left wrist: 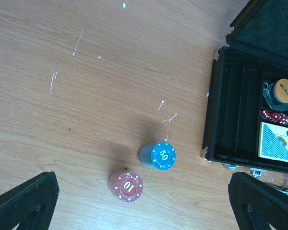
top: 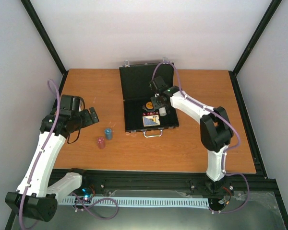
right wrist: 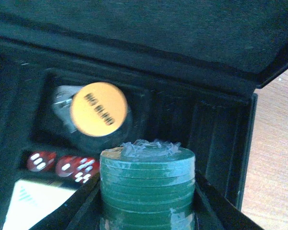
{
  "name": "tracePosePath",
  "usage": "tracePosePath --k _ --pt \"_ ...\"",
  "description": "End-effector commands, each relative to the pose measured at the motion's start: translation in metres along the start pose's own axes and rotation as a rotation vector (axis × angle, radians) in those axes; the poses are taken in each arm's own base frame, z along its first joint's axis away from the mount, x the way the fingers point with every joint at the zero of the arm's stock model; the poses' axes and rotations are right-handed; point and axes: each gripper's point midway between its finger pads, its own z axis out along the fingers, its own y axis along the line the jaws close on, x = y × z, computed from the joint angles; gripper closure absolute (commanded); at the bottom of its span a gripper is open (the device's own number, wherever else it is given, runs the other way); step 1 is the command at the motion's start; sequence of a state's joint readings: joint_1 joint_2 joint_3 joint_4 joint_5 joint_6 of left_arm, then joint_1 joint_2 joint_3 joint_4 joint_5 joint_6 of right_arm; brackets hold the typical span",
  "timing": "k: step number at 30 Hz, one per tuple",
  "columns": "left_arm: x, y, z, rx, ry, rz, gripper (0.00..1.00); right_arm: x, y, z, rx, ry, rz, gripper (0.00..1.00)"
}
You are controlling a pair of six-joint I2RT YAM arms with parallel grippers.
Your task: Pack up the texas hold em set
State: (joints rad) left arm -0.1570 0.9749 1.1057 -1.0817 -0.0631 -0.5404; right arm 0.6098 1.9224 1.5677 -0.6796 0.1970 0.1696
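Observation:
The black briefcase (top: 134,103) lies open mid-table, lid up at the back. In its tray sit an orange disc (right wrist: 98,109), red dice (right wrist: 62,165) and the blue-yellow card deck (left wrist: 277,140). My right gripper (top: 161,110) hovers over the tray, shut on a wrapped green chip stack (right wrist: 148,184). A blue chip stack (left wrist: 158,155) and a red chip stack (left wrist: 126,185) stand on the wood left of the case. My left gripper (top: 88,117) is open and empty, above and just left of these two stacks. I cannot pick out a white stack or a clear disc.
The case's silver handle (top: 152,132) sticks out toward the arms. The chip slots (left wrist: 235,110) on the tray's left side are bare. Black frame posts and grey walls ring the wooden table (top: 86,86).

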Motion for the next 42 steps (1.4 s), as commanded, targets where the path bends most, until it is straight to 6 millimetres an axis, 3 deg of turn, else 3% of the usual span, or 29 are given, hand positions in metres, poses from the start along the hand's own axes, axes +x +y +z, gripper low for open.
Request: tracePosePath --k 1,8,21,26,32,42 --pt "-0.009 -0.004 -0.005 0.012 -0.026 0.005 0.0 -0.027 -0.039 0.02 0.065 -0.047 0.113 0.95" --pt "-0.006 -0.001 -0.001 -0.01 -0.011 -0.007 0.0 -0.013 -0.082 0.054 0.113 0.007 0.182 0.94" --pt "-0.011 -0.004 0.016 -0.027 0.011 -0.016 0.0 0.015 -0.084 0.089 0.084 0.119 0.144 0.92" --pt "-0.012 -0.005 0.019 -0.03 0.015 -0.015 0.0 0.023 -0.085 0.098 0.079 0.149 0.15 0.84" --pt "-0.013 -0.005 0.02 -0.034 0.017 -0.014 0.0 0.018 -0.083 0.093 0.06 0.142 0.164 0.7" --pt "-0.015 -0.006 0.019 -0.029 0.008 -0.01 0.0 0.026 -0.08 0.065 0.036 0.132 0.2 0.65"
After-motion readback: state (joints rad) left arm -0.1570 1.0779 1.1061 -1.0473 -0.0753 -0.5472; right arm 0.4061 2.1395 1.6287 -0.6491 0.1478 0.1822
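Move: The right hand holds the green chip stack above the open case. The empty slot at the case's right rear is some 6 cm ahead, 8 cm right and 8 cm below. The white chips lie about 2 cm ahead, 3 cm right; the orange button 5 cm ahead, 3 cm left; the dice level with the hand, 2 cm left. From the left hand, that slot is roughly 20 cm ahead, 37 cm right and 18 cm below. Down, to the right and forward the right hand swings quickly, past the white chips, turning some 10 degrees clockwise. Over the right rear slot it stops going sideways and sinks the rest of the way, about 8 cm down in all, then stays there with its tip slightly steeper, keeping its grip on the green chips. The open, empty left hand eases down about 2 cm and a little forward. ##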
